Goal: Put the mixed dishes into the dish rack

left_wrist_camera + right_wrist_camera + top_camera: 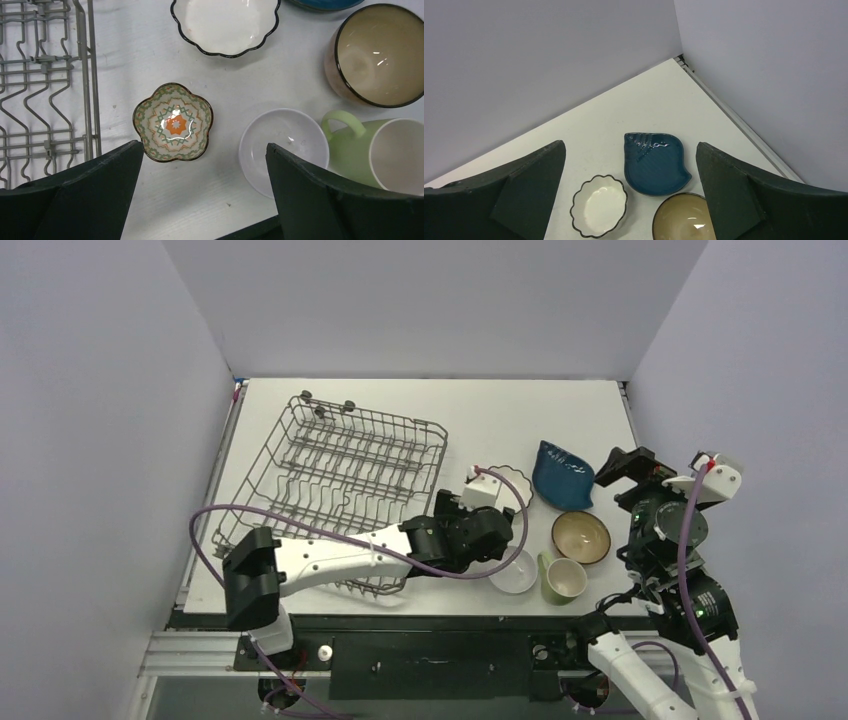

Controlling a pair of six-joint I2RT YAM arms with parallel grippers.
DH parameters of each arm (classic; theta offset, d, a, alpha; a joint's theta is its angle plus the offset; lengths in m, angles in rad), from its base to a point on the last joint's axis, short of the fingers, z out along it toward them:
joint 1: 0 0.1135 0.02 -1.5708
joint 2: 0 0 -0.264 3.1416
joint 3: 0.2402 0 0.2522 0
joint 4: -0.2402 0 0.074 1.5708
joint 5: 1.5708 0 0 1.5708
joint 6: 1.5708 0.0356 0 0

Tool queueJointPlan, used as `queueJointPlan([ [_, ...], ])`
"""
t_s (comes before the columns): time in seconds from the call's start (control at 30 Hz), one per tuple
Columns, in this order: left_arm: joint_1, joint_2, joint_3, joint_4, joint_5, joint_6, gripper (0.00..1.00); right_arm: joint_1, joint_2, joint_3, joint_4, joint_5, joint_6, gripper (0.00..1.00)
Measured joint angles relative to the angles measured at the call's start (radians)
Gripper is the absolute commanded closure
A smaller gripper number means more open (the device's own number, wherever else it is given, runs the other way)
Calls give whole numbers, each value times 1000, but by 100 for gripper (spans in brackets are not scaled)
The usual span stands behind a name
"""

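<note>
The grey wire dish rack [340,465] stands at the left with nothing in it. My left gripper [203,150] hangs open above the table, with the flower-patterned dish [173,123] just beyond its left fingertip and the plain white bowl [284,150] by its right one. Further out are the white scalloped bowl [226,25], the brown bowl [380,55] and the light green mug [380,150], which stands upright. My right gripper [630,146] is open and raised, looking out across the table past the dark blue dish [655,162] to the walls. The top view hides the flower dish under the left wrist.
The dishes cluster right of the rack: the blue dish [562,475], brown bowl [580,537], mug [563,579] and plain bowl [514,573]. Grey walls close in the table on three sides. A purple cable [215,515] loops over the rack's near corner.
</note>
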State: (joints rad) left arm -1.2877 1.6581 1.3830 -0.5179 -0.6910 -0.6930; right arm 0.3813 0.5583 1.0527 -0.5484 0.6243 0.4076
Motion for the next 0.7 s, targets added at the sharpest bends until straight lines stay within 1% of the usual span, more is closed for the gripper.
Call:
queueJointPlan([
  [0.23,-11,111,15,-10,-12,-32,23,0,-39,-28,-7,0,-22,3],
  [0.37,-5,163,32,-22,-11,-35,36,1,-74,-56,-7,1,-31,3],
  [0.47,1,221,78,-46,-9,-47,38,8,-92,-72,-7,8,-35,3],
  [0.7,20,397,271,-167,-13,-130,50,40,-113,-95,-5,40,-52,4],
])
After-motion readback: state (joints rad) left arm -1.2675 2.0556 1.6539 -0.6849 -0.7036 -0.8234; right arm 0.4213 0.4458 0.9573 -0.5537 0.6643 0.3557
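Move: The patterned bowl lies about 14 cm below the left gripper, some 5 cm ahead and roughly 1 cm to its left. Around it, at about the same level, the small white bowl is 8 cm to the gripper's right and 1 cm back, and the scalloped white bowl 15 cm ahead and 8 cm right. From the right gripper the patterned bowl lies about 23 cm left, 5 cm ahead and 33 cm down. Bring the left gripper down about 9 cm towards the patterned bowl, drifting some 3.5 cm right so that the fingers come over its right rim, left finger above the inside, right finger outside. Meanwhile close them to about half open and roll the hand some 10 degrees, left side up. Ease the empty right gripper down and back about 2 cm each. ##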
